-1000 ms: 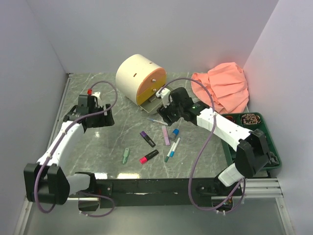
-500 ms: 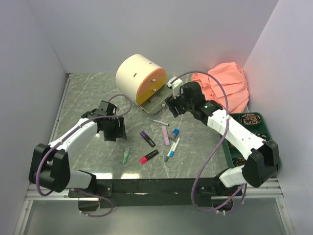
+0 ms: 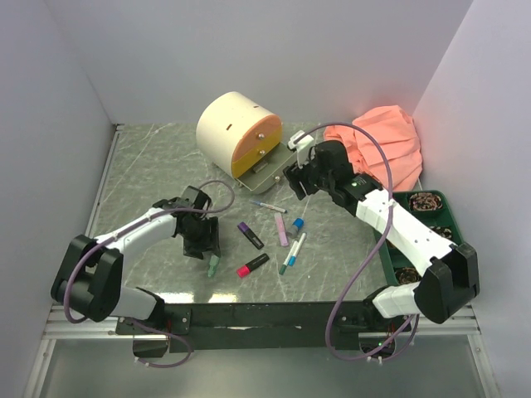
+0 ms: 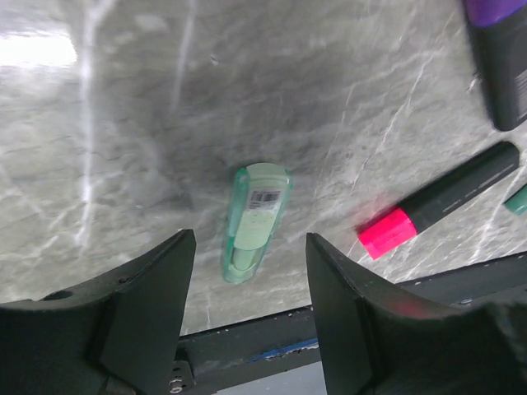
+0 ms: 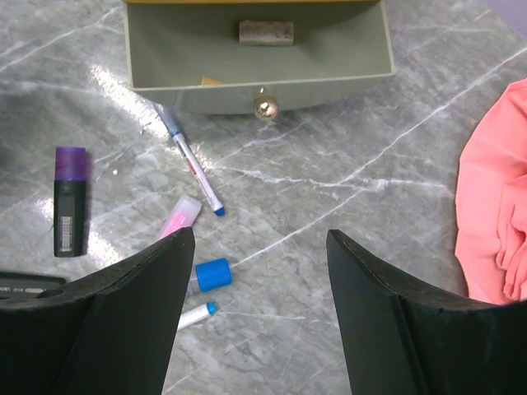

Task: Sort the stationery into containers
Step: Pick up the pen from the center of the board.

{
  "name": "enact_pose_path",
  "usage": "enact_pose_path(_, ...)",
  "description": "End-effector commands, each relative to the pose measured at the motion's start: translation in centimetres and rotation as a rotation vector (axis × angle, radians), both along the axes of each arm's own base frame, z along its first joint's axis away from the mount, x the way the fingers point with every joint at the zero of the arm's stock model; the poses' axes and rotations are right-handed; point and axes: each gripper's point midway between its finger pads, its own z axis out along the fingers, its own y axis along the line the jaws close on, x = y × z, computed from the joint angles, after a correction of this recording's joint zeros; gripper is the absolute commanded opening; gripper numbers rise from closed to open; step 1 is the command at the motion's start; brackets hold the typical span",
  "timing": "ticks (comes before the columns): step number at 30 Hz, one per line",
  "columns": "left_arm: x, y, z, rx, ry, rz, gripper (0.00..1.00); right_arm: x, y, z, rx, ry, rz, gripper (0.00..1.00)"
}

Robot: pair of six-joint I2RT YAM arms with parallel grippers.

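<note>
My left gripper (image 3: 205, 246) hangs open just above the table. A small green piece (image 4: 255, 220) lies flat between its fingers, untouched, also seen from above (image 3: 213, 264). Beside it lie a pink-black highlighter (image 4: 436, 202) and a purple highlighter (image 3: 250, 235). My right gripper (image 5: 258, 234) is open and empty in front of a pulled-out grey drawer (image 5: 259, 90) of the cream drum cabinet (image 3: 236, 133). Below it lie a thin white pen (image 5: 191, 163), a lilac marker (image 5: 179, 220) and a blue-capped highlighter (image 5: 212, 274). The orange and yellow drawers (image 3: 253, 151) are closed.
A peach cloth (image 3: 377, 149) is heaped at the back right, close to my right arm. A dark green tray (image 3: 431, 224) stands along the right edge. The black front rail (image 3: 249, 315) runs just in front of the green piece. White walls enclose the table.
My left arm has shifted a little to the right and towards the front, over the green piece, its jaws narrowing somewhat. My right gripper has shifted slightly right, away from the drawer.
</note>
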Motion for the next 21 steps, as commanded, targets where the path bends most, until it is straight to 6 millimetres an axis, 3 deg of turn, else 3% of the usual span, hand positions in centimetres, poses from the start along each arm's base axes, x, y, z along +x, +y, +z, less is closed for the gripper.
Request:
enact_pose_path(1, -0.1, -1.1, -0.5, -0.002, 0.015, -0.010, 0.63, 0.0, -0.3, 1.6, 0.042, -0.044, -0.005, 0.73)
enact_pose_path(5, 0.1, -1.1, -1.5, 0.030, 0.038, -0.001, 0.63, 0.0, -0.7, 2.4, 0.052, -0.054, -0.014, 0.74)
enact_pose_path(8, 0.1, -1.1, -1.8, 0.047, 0.048, -0.007, 0.58, -0.1, -1.2, 3.1, 0.062, -0.064, -0.024, 0.74)
enact_pose_path(12, -0.2, -2.0, -2.2, 0.051, 0.052, -0.046, 0.31, -0.3, -1.6, 3.0, 0.067, -0.061, -0.033, 0.74)
enact_pose_path(16, -0.3, -2.3, -2.2, 0.051, 0.054, -0.059, 0.19, -0.6, -2.0, 2.5, 0.063, -0.054, -0.041, 0.74)
enact_pose_path(18, -0.2, -2.5, -1.8, 0.037, 0.048, -0.069, 0.01, -0.6, -2.2, 2.7, 0.062, -0.059, -0.042, 0.74)
enact_pose_path(21, 1.1, -4.2, 0.7, -0.038, -0.019, -0.201, 0.01, -0.5, -2.4, 3.2, 0.058, -0.070, -0.043, 0.74)
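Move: The green pen lies just under the left hand's open fingers, about 1 cm back, 1 cm to the right and 2 cm below. From that hand, the pink-and-black marker is roughly 11 cm to the right and 1 cm back, and the purple-and-black marker some 10 cm to the right and 6 cm ahead. From the right hand the green pen is about 17 cm back, 22 cm to the left and 19 cm down. The left fingers come to pinch the green pen by its sides near the middle: the hand first sinks about 2 cm, easing back 1 cm and a little right, then closes to half its former gap and shifts another 1 cm right, staying low. The empty right hand, still open, drifts some 2 cm right and 1.5 cm up, away from the open drawer. ##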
